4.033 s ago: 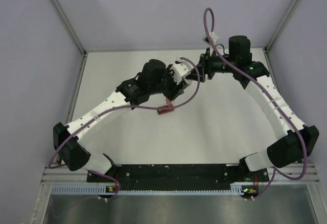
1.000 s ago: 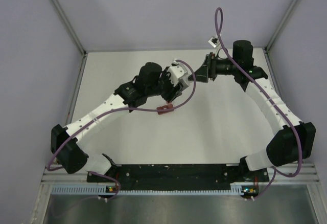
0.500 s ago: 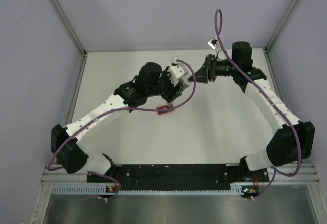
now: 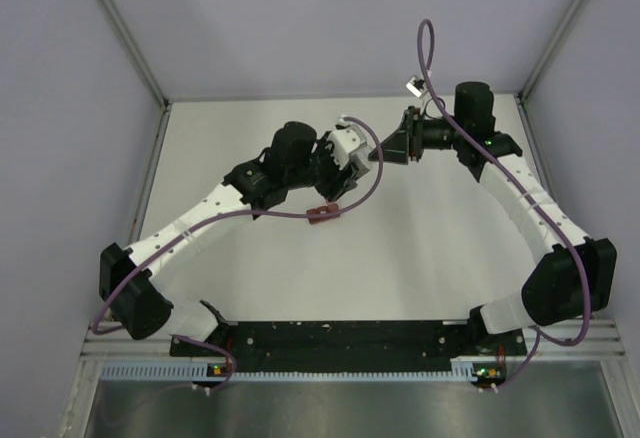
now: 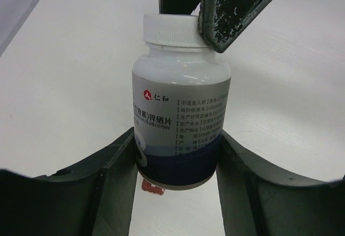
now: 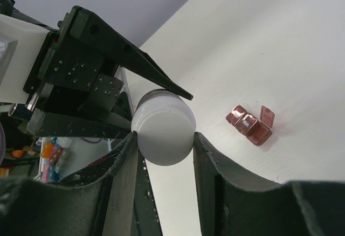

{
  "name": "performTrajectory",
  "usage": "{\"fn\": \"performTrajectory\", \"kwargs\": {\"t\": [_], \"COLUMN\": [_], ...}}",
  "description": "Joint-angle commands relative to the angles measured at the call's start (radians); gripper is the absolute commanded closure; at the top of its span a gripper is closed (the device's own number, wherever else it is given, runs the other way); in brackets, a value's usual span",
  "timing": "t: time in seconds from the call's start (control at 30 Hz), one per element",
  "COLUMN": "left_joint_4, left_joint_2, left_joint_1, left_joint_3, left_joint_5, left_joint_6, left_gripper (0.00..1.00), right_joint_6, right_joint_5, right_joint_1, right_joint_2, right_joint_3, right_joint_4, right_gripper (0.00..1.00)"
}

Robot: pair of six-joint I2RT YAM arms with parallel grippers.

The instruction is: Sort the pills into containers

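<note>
My left gripper (image 5: 177, 137) is shut on a white pill bottle (image 5: 180, 112) with a dark blue band, held above the table. Its white cap (image 6: 163, 126) sits between the fingers of my right gripper (image 6: 164, 137), which touch it on both sides. In the left wrist view a right finger (image 5: 237, 4) lies over the cap (image 5: 172, 29). In the top view the left gripper (image 4: 350, 154) and the right gripper (image 4: 384, 150) meet at mid-table. The containers (image 4: 323, 212) lie on the table below the bottle, a red-brown strip (image 6: 250, 124) with one lid open. No pills show.
The white table (image 4: 430, 248) is fenced by grey walls at the left, back and right. Purple cables loop off both arms, one hanging over the containers. The black base rail (image 4: 340, 338) runs along the near edge.
My right gripper's fingers have narrowed onto the bottle's cap. The left arm and bottle have held still.
</note>
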Motion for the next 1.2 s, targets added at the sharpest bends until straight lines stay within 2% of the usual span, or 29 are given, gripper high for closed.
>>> {"fn": "performTrajectory", "kwargs": {"t": [0.0, 0.2, 0.33, 0.67, 0.93, 1.17], "left_joint_4": [0.049, -0.008, -0.045, -0.123, -0.16, -0.167], "left_joint_2": [-0.025, -0.043, -0.052, -0.066, -0.078, -0.08], "left_joint_1": [-0.002, 0.004, 0.018, 0.05, 0.076, 0.081], "left_joint_3": [0.015, 0.003, 0.006, 0.022, 0.01, 0.013], "left_joint_5": [0.082, 0.262, 0.374, 0.538, 0.595, 0.612], "left_joint_6": [-0.007, 0.031, 0.048, 0.102, 0.152, 0.162], "left_gripper": [1.0, 1.0, 1.0, 1.0, 1.0, 1.0], "right_joint_6": [-0.096, -0.292, -0.501, -0.913, -1.081, -1.093], "right_joint_5": [-0.061, -0.078, -0.068, 0.121, 0.227, 0.238], "right_joint_1": [0.023, 0.07, 0.093, 0.184, 0.201, 0.214], "right_joint_2": [-0.06, -0.09, -0.098, -0.093, -0.095, -0.095], "right_joint_3": [0.048, 0.129, 0.198, 0.35, 0.419, 0.413], "right_joint_4": [-0.021, -0.182, -0.331, -0.644, -0.766, -0.774], "right_gripper": [0.93, 0.94, 0.94, 0.94, 0.9, 0.73]}}
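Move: The bottle stretches between both hands: the left fingers hold its lower end, and its cap lies about 3 cm ahead and 5 cm to the right of the left hand, 1 cm higher. For the right hand the cap is already between the fingertips. The red pill box rests on the table roughly 25 cm below, some 7 cm left of the left hand and 1 cm back. Back towards the base, both hands travel together by about 7 cm, the right also rising some 3 cm. The right keeps its fingers on the cap and rolls roughly 45 degrees about its own pointing line, counter-clockwise as seen facing the cap's top, the way that unscrews; the left keeps its grip on the bottle and swings clockwise by about 25 degrees. ##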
